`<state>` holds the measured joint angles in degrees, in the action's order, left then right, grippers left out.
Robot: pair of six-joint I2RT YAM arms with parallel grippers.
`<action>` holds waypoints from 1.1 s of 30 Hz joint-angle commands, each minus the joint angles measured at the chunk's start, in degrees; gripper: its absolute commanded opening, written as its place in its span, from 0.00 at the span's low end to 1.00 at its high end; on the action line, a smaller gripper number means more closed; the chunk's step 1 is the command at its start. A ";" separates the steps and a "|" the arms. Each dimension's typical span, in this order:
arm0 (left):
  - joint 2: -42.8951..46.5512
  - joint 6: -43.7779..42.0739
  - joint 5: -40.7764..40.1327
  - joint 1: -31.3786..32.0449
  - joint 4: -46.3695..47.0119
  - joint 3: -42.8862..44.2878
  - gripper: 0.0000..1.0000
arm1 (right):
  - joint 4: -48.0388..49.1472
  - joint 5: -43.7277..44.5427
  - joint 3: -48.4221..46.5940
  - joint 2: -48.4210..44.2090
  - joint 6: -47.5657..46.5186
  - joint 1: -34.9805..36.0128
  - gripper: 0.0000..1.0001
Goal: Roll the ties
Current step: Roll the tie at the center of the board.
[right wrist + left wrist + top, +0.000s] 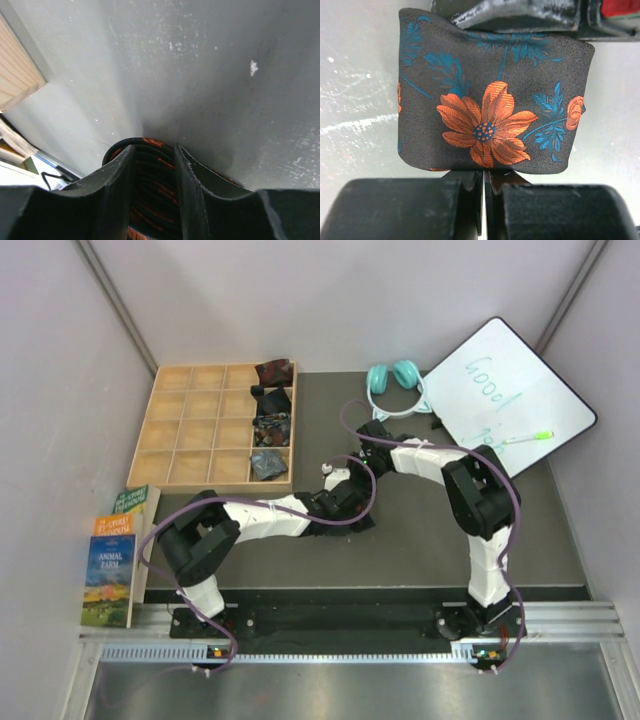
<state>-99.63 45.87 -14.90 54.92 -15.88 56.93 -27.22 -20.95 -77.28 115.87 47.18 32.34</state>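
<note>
A rolled tie (490, 100), black with orange flowers and teal leaves, fills the left wrist view. My left gripper (484, 175) is shut, its tips pinching the roll's lower edge. My right gripper (154, 155) is clamped on the roll's coiled layers (152, 185) and also shows at the top of the left wrist view (520, 15). In the top view both grippers, left (340, 502) and right (365, 472), meet at mid-table and hide the tie. Several rolled ties sit in the wooden tray's right column, such as a dark red one (274, 371) and a grey-blue one (268, 463).
The wooden compartment tray (180, 420) stands at the back left; its corner shows in the right wrist view (17, 75). Teal headphones (395, 375) and a whiteboard (500, 390) with a green marker (525, 438) lie at the back right. Books (115, 555) lie at the left front.
</note>
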 commanded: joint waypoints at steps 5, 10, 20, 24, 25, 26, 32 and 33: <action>-0.74 -0.95 -3.13 -0.16 1.29 1.26 0.00 | 1.74 -0.59 4.15 -1.00 1.25 0.10 0.38; 1.54 0.36 0.56 0.28 -1.34 -0.50 0.10 | 1.21 -0.32 2.22 -1.44 0.81 -1.13 0.38; 13.83 -1.91 7.15 1.25 -9.69 -3.32 0.38 | -4.59 6.97 -5.95 -2.31 -2.08 -4.65 0.40; 19.82 -6.39 6.11 0.20 -13.64 -1.21 0.51 | -4.95 10.66 -3.17 -5.90 -3.06 -5.35 0.40; 20.79 -7.10 4.71 -0.33 -14.70 -0.59 0.53 | -4.34 11.10 -1.75 -7.05 -2.97 -5.44 0.41; 22.02 -7.98 4.53 -1.03 -14.97 0.28 0.56 | -2.50 11.45 -0.09 -8.55 -2.97 -5.70 0.41; 21.77 -15.27 14.33 -11.48 -12.44 1.70 0.59 | 4.71 11.89 15.47 -24.45 -2.80 -6.23 0.41; 21.59 -16.93 16.80 -14.02 -11.46 1.61 0.59 | 5.07 12.33 19.14 -29.17 -2.79 -6.23 0.41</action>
<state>-78.00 35.62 -6.15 46.59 -28.82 57.56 -27.31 -10.76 -65.14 99.37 45.04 26.76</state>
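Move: The rolled tie lies between the two hands, roughly level with the fingertips. Its middle is about 3 cm ahead of the left hand and 1 cm to its right, with the shut fingers at its near edge. From the right hand, at its far side, it is some 4 cm back and 1 cm to the left. The grey roll in the box sits about 13 cm ahead and 16 cm left of the left hand; the headphones are about 20 cm ahead and 11 cm right of the right hand. Back about 4 cm and slightly left the left hand draws off the tie's near edge after a brief hold there, its shut fingers spreading to over half open; it then climbs some 11 cm, coming forward again and farther left. The right hand, fingers still part open, holds at the far side, swings forward and right, then curves back, ending about 8 cm right and slightly higher, clear of the tie. ##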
